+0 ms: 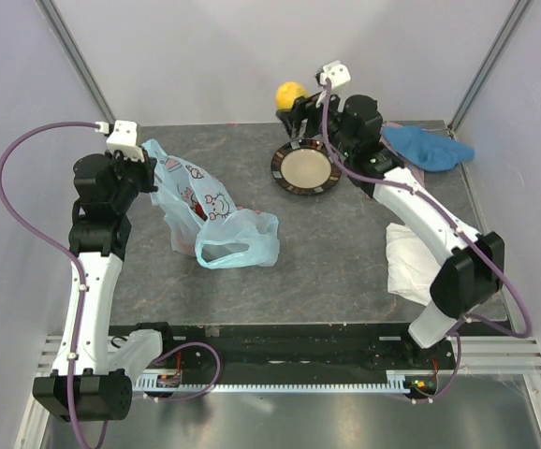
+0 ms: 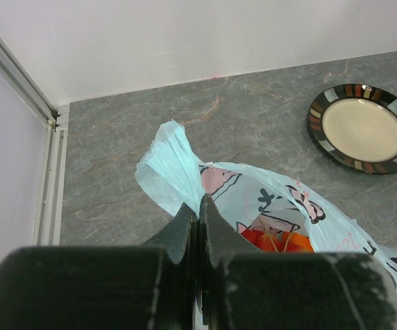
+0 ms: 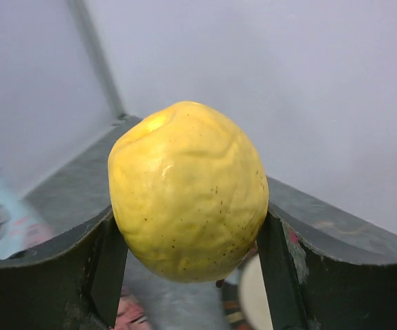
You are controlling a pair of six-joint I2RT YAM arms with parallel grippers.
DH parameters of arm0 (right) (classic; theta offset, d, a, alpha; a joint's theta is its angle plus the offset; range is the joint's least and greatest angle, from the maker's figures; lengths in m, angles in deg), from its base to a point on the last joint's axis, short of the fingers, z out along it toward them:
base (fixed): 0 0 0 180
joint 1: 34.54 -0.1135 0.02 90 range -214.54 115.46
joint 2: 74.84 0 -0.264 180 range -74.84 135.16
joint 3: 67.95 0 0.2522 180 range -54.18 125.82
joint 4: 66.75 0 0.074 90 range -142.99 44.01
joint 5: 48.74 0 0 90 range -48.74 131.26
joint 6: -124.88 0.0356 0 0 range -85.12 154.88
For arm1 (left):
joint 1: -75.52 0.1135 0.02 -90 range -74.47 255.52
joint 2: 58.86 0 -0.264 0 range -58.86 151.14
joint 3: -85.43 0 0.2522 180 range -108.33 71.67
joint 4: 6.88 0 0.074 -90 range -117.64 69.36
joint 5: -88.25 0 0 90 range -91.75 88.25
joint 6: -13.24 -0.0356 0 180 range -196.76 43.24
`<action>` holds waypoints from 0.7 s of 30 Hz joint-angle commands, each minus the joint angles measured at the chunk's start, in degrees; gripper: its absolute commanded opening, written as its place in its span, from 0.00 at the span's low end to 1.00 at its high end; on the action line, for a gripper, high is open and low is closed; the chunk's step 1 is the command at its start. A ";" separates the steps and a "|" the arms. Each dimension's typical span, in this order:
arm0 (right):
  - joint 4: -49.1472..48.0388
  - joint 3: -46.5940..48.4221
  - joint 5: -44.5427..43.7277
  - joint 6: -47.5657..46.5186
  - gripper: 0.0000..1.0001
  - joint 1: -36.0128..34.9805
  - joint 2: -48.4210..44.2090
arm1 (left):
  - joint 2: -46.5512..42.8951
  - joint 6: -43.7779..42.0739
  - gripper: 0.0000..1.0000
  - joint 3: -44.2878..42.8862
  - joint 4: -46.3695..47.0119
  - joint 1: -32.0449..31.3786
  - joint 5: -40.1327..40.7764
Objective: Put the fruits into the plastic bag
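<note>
The light-blue printed plastic bag (image 1: 210, 215) lies on the grey table, left of centre. My left gripper (image 1: 149, 173) is shut on the bag's upper edge (image 2: 185, 172), its jaws pressed together (image 2: 200, 206). Red and orange fruits (image 2: 274, 240) show inside the bag's mouth. A yellow lemon (image 1: 291, 94) hangs in the air over the table's far edge, behind the plate, with my right gripper (image 1: 294, 105) shut on it. In the right wrist view the lemon (image 3: 188, 189) fills the gap between the right gripper's (image 3: 191, 254) two fingers.
A dark-rimmed beige plate (image 1: 277, 166) sits bare at the back centre, also seen from the left wrist (image 2: 315, 117). A blue cloth (image 1: 427, 147) lies at the back right. A white cloth (image 1: 411, 262) lies under the right arm. Walls enclose the table.
</note>
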State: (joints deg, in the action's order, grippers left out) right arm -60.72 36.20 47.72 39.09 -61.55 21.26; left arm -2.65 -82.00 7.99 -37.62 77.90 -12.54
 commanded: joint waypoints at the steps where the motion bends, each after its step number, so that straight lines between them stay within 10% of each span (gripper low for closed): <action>1: -2.38 -4.16 4.78 5.54 0.45 -8.48 -5.30 | -0.75 0.75 0.01 -0.22 2.73 -0.26 -1.34; 21: -6.60 9.36 2.51 21.27 0.43 -27.48 12.09 | -1.98 1.02 0.02 -0.04 3.09 -0.17 -1.61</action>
State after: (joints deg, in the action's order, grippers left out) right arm -64.45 40.69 50.46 56.20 -87.43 31.38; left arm -3.79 -82.00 8.01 -36.74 77.90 -12.95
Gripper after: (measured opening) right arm 0.740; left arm 0.029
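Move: The bag's mouth, where the yellow fruit already held in the right hand is going, lies about 25 cm to that hand's left, 8 cm back and 24 cm below. The red fruits inside the bag lie about 25 cm left, 7 back and 33 down. The bag handle is 33 cm left, 13 back and 4 lower; the empty plate is 14 ahead, 5 right and 36 below. From the left hand the mouth is 5 cm ahead, 8 right and 20 down. The yellow fruit, still gripped by the right hand, is swept fast towards the bag, about 23 cm left and 15 cm back. The pull back comes early; the last stretch runs almost purely left and sinks a few centimetres, the wrist turning some 30 degrees counter-clockwise and tipping down. The left fingers keep pinching the bag handle, rising only slightly. ##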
